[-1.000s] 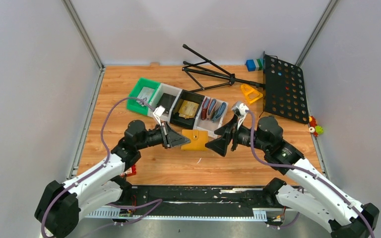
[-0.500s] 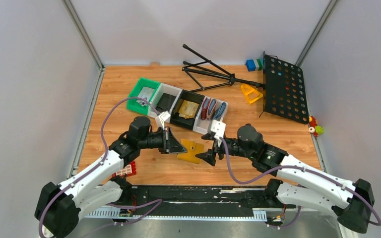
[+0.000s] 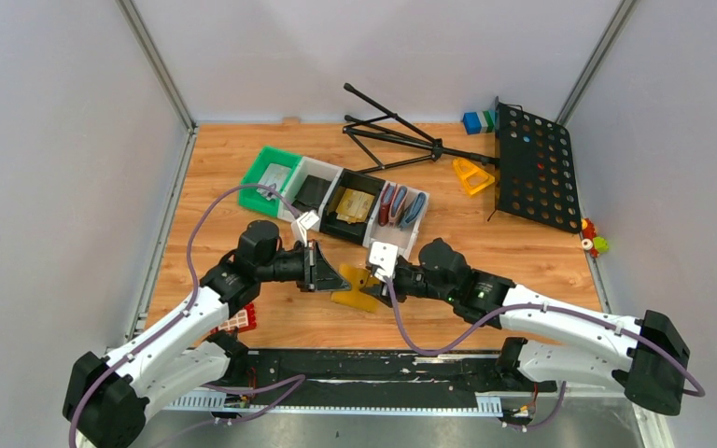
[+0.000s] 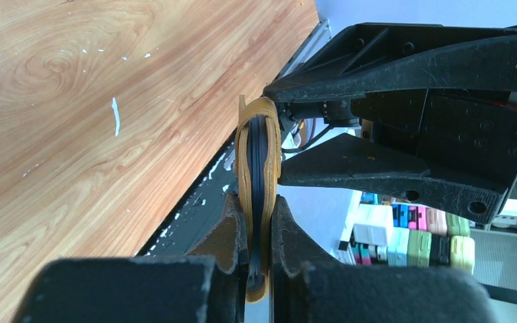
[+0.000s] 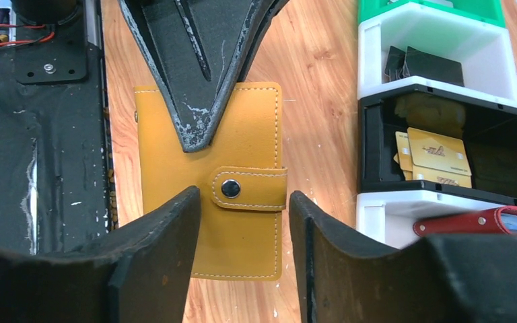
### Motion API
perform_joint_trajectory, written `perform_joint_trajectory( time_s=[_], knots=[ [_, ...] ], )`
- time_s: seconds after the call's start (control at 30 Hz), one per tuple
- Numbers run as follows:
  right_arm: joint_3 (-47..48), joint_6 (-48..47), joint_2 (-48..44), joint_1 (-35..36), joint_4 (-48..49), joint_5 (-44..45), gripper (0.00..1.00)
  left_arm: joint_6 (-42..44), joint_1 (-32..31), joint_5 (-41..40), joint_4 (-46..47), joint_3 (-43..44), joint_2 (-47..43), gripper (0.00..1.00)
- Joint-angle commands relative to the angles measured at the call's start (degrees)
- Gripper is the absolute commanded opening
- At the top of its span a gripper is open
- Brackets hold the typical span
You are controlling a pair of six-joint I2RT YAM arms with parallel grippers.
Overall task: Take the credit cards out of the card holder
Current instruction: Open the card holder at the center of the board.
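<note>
My left gripper (image 4: 259, 202) is shut on the mustard-yellow card holder (image 4: 257, 145) and holds it above the table, with dark lining showing between its flaps. In the right wrist view the card holder (image 5: 175, 175) faces me, strap and stud (image 5: 230, 188) closed. My right gripper (image 5: 242, 202) is open, its jaws standing either side of the strap without touching it. From above, the card holder (image 3: 357, 291) hangs between the left gripper (image 3: 338, 278) and the right gripper (image 3: 373, 280). Gold-tan credit cards (image 5: 437, 156) lie in the black bin (image 3: 355, 203); any inside the holder are hidden.
A row of bins stands behind: green (image 3: 274, 173), a white one with a black wallet (image 3: 313, 191), and a white one with red and blue wallets (image 3: 401, 207). Farther back lie a folded black stand (image 3: 392, 140), a perforated black panel (image 3: 532, 168) and a yellow piece (image 3: 471, 175).
My right arm has swung left and down to the holder, its jaws narrowing around the strap side. The left gripper has turned the holder a little and drawn it slightly nearer.
</note>
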Motion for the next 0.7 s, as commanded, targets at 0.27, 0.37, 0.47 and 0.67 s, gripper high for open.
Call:
perform_joint_trajectory(
  time_s=[0.27, 0.37, 0.47, 0.67],
  knots=[
    [3.8, 0.1, 0.1, 0.9, 1.7, 10.3, 0.29, -2.7, -0.2, 3.3, 4.1, 1.1, -1.0, 0.0],
    [4.1, 0.6, -0.1, 0.9, 1.6, 17.9, 0.1, -3.1, -0.2, 3.6, 4.4, 0.8, -0.9, 0.0],
    [4.5, 2.8, 0.5, 0.6, 1.0, 25.8, 0.0, -4.1, -0.3, 4.2, 5.4, 0.7, -1.4, 0.0],
    [3.6, 8.9, -1.3, -3.4, 0.9, 27.2, 0.0, -4.3, -0.3, 5.2, 5.4, 0.8, -1.5, 0.0]
  ],
)
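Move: The card holder's strap snap is almost at the right hand's open fingertips, about 2 cm to its left, 1 cm back and 1 cm down. From the left hand, already gripping the holder's left part, the snap lies some 4 cm to the right and 1 cm ahead, about level. From the right hand, the black tray of gold cards is roughly 21 cm ahead and 3 cm left, the wallet tray about 17 cm ahead and 7 cm right, both some 16 cm lower. Forward and slightly up, about 3 cm and gathering pace, the right hand draws along the strap while its fingers close from half open to about a third, one against the holder's face beside the snap, the other at its far edge; it swings some 15 degrees clockwise. The left hand keeps its pinch and goes forward and up about 2 cm. ##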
